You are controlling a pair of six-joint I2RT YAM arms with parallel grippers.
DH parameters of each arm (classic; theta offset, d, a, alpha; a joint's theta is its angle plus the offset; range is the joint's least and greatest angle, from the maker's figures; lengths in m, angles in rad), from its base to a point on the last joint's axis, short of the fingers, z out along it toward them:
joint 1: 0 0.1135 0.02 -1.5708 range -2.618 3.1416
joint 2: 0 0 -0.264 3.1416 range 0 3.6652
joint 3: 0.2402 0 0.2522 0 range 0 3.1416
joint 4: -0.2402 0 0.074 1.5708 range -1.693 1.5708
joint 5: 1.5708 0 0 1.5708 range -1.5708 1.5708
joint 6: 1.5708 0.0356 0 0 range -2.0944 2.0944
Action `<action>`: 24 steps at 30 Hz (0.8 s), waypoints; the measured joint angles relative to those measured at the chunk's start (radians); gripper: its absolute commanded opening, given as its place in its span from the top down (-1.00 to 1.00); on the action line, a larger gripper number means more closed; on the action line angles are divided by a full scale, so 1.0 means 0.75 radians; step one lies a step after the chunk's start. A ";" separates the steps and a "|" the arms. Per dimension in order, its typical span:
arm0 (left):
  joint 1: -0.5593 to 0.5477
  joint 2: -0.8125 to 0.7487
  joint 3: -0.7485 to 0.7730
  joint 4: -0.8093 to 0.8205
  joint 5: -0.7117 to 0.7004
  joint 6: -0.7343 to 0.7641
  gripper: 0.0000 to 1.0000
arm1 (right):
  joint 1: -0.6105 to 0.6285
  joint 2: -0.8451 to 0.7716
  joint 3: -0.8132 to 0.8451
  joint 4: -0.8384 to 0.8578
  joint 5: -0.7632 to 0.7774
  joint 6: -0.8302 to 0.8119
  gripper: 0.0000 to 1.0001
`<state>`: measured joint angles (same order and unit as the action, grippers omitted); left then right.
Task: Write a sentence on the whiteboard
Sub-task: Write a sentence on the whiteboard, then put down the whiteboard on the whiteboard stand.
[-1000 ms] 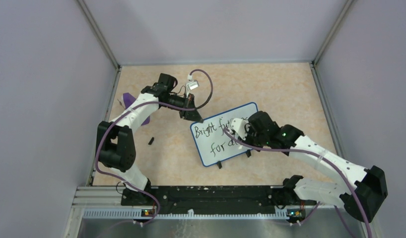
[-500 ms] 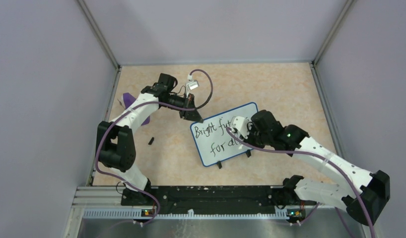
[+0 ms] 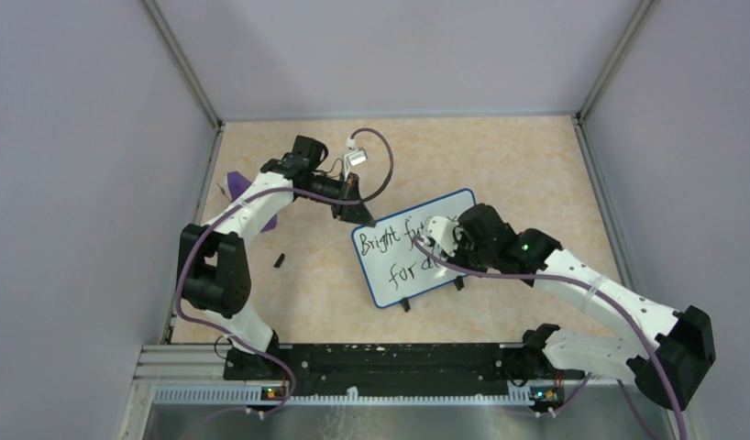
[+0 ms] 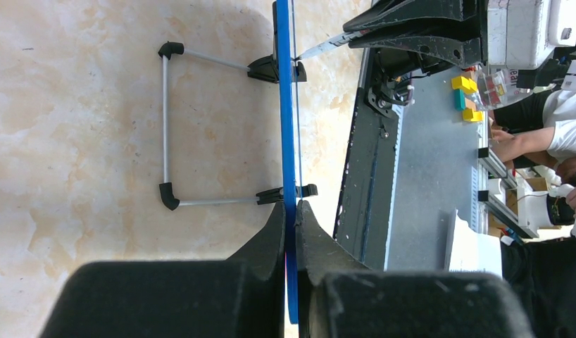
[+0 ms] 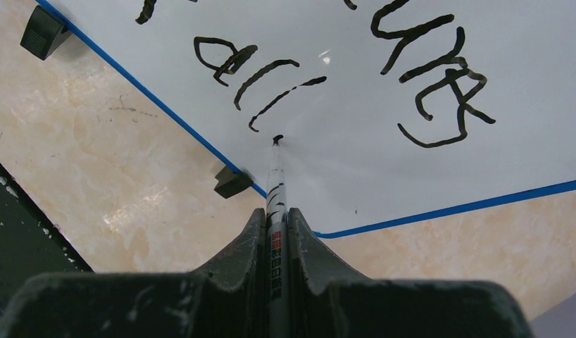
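Note:
The whiteboard (image 3: pixel 387 272), blue-framed on black feet, stands tilted at the table's middle. The sentence (image 3: pixel 391 244) shows as "Bright fu…" over "for a…", the rest hidden by my right arm. My left gripper (image 3: pixel 357 215) is shut on the board's far left corner; the left wrist view shows the blue edge (image 4: pixel 285 105) pinched between my left gripper's jaws (image 4: pixel 291 211). My right gripper (image 5: pixel 277 215) is shut on a black marker (image 5: pixel 276 184). Its tip touches the whiteboard (image 5: pixel 355 162) at a dot just after "all" (image 5: pixel 253 74). In the top view the right gripper (image 3: pixel 442 240) is over the writing.
A purple wedge (image 3: pixel 234 183) lies at the left wall behind the left arm. A small black cap (image 3: pixel 280 260) lies on the table left of the board. The board's wire stand (image 4: pixel 165 127) rests behind it. Grey walls enclose three sides; a metal rail (image 3: pixel 380 362) lines the near edge.
My right gripper with the marker shifted slightly right across the board, then came back left. The left arm and the board have not moved.

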<state>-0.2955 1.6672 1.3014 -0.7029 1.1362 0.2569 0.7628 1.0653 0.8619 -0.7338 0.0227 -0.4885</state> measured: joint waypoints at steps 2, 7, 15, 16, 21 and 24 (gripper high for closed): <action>0.000 0.000 0.001 0.000 -0.001 0.000 1.00 | 0.000 -0.001 0.001 -0.003 -0.002 0.001 1.00; 0.000 0.000 0.002 -0.003 -0.001 0.001 0.45 | 0.000 -0.023 0.021 -0.024 -0.039 0.002 1.00; 0.001 0.000 0.011 -0.045 -0.093 0.032 -0.48 | -0.001 -0.077 0.198 -0.010 -0.148 0.040 1.00; 0.001 0.000 0.018 -0.053 -0.105 0.033 -0.54 | -0.001 -0.078 0.211 -0.008 -0.159 0.049 1.00; 0.018 0.000 0.136 -0.115 -0.136 0.032 -0.70 | -0.018 -0.074 0.269 -0.010 -0.238 0.105 1.00; 0.098 -0.031 0.239 -0.138 -0.129 0.030 -0.71 | -0.054 -0.067 0.307 -0.011 -0.294 0.143 1.00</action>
<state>-0.2222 1.6440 1.4803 -0.8066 1.0393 0.2790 0.7223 1.0153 1.0924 -0.7418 -0.1982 -0.3809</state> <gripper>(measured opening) 0.851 0.095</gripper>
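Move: The pen in my right hand has its nib on the full stop after "all", about 5 cm below my right hand, 2 cm ahead and 2 cm left. The whiteboard's middle lies some 9 cm left, 3 cm ahead and 2 cm below. From my left hand, pinching its upper edge near the left corner, that middle is about 9 cm right, 6 cm back and 7 cm below; the black pen cap lies some 21 cm left, 8 cm back and 18 cm down. With the pen still gripped, I lift my right hand about 10 cm, bringing the nib off the board and drifting some 4 cm left over the writing, as the fingers swing about 20 degrees to point more leftward. Meanwhile my left hand spreads its fingers wide, letting go of the whiteboard's edge, dips slightly, then draws away up, forward and a little left. ##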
